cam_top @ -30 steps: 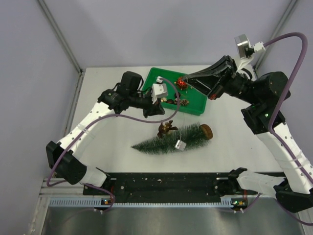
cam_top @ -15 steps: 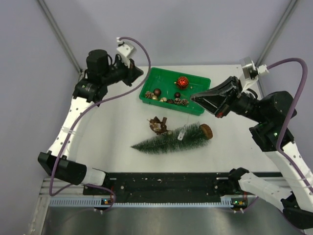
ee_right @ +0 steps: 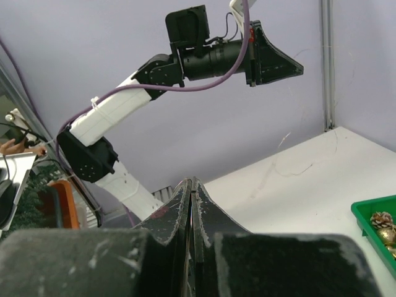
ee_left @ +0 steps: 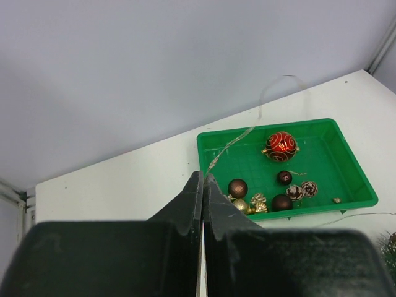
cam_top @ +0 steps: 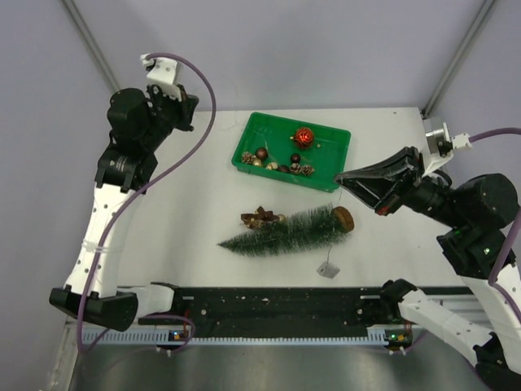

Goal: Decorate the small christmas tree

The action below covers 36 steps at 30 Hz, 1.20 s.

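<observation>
The small christmas tree (cam_top: 285,230) lies on its side mid-table, its wooden base (cam_top: 343,218) pointing right. A brown ornament (cam_top: 260,217) rests against its upper branches. My left gripper (cam_top: 187,106) is raised at the far left, shut on a thin light wire (ee_left: 238,139) that runs off over the green tray (ee_left: 309,211). To the right of the tray my right gripper (cam_top: 340,176) is shut on the same wire. From it a fine strand drops to a small silver box (cam_top: 328,270) in front of the tree.
The green tray (cam_top: 247,138) at the back holds a red ball (cam_top: 304,137), brown balls and pine cones. The left arm stands tall along the left wall. The black rail of the arm bases runs along the near edge.
My left gripper shut at the tray, then rose back to the far left. My right gripper drew back to the right. The silver box moved off the tree to the table in front.
</observation>
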Each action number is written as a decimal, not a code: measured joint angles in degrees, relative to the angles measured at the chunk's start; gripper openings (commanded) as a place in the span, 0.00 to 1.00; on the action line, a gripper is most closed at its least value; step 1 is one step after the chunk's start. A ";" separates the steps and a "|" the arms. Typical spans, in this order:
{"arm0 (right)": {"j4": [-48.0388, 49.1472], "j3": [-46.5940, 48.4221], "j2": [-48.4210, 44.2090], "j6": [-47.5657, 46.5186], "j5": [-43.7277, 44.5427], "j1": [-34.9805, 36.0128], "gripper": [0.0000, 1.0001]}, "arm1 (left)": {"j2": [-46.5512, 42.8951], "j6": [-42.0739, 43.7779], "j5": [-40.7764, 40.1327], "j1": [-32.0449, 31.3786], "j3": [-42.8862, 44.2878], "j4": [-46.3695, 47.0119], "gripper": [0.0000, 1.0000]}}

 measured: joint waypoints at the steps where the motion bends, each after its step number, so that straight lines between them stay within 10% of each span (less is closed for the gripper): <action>1: -0.22 0.00 -0.02 -0.20 0.02 0.00 0.00 | -0.35 -0.02 -0.42 0.07 -0.17 -0.07 0.00; 25: -2.97 -24.94 -4.44 1.70 -3.32 -0.02 0.00 | -34.16 -1.22 -3.06 0.63 -23.02 -12.83 0.01; 30: -3.80 -29.73 -3.58 2.10 -3.26 1.01 0.58 | -37.53 -0.46 -4.26 0.63 -26.16 -16.70 0.01; 36: -9.01 -24.90 1.11 -2.05 -0.85 2.16 0.75 | -40.74 0.44 -3.69 0.63 -26.18 -17.62 0.01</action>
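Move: The right hand, shut on a thread with a white tag dangling from it, is high above the table; the tree's middle lies about 14 cm ahead, 7 cm to its left and some 44 cm below. The bow ornament is roughly 18 cm ahead, 13 cm left, at about the tree's depth; the green bin's middle is some 44 cm ahead and 3 cm left, equally low. From the left hand, the tree's middle is about 12 cm back, 21 cm right and 41 cm down. The tag on its thread is lowered by the right hand, which sinks about 22 cm towards the lying tree, easing slightly forward and left as its fingers tip some 30 degrees to just below level; near the bottom they open wide and let go. The left hand, still shut with a thin thread at its tips, draws back some 18 cm, sinking about 8 cm and drifting left. ##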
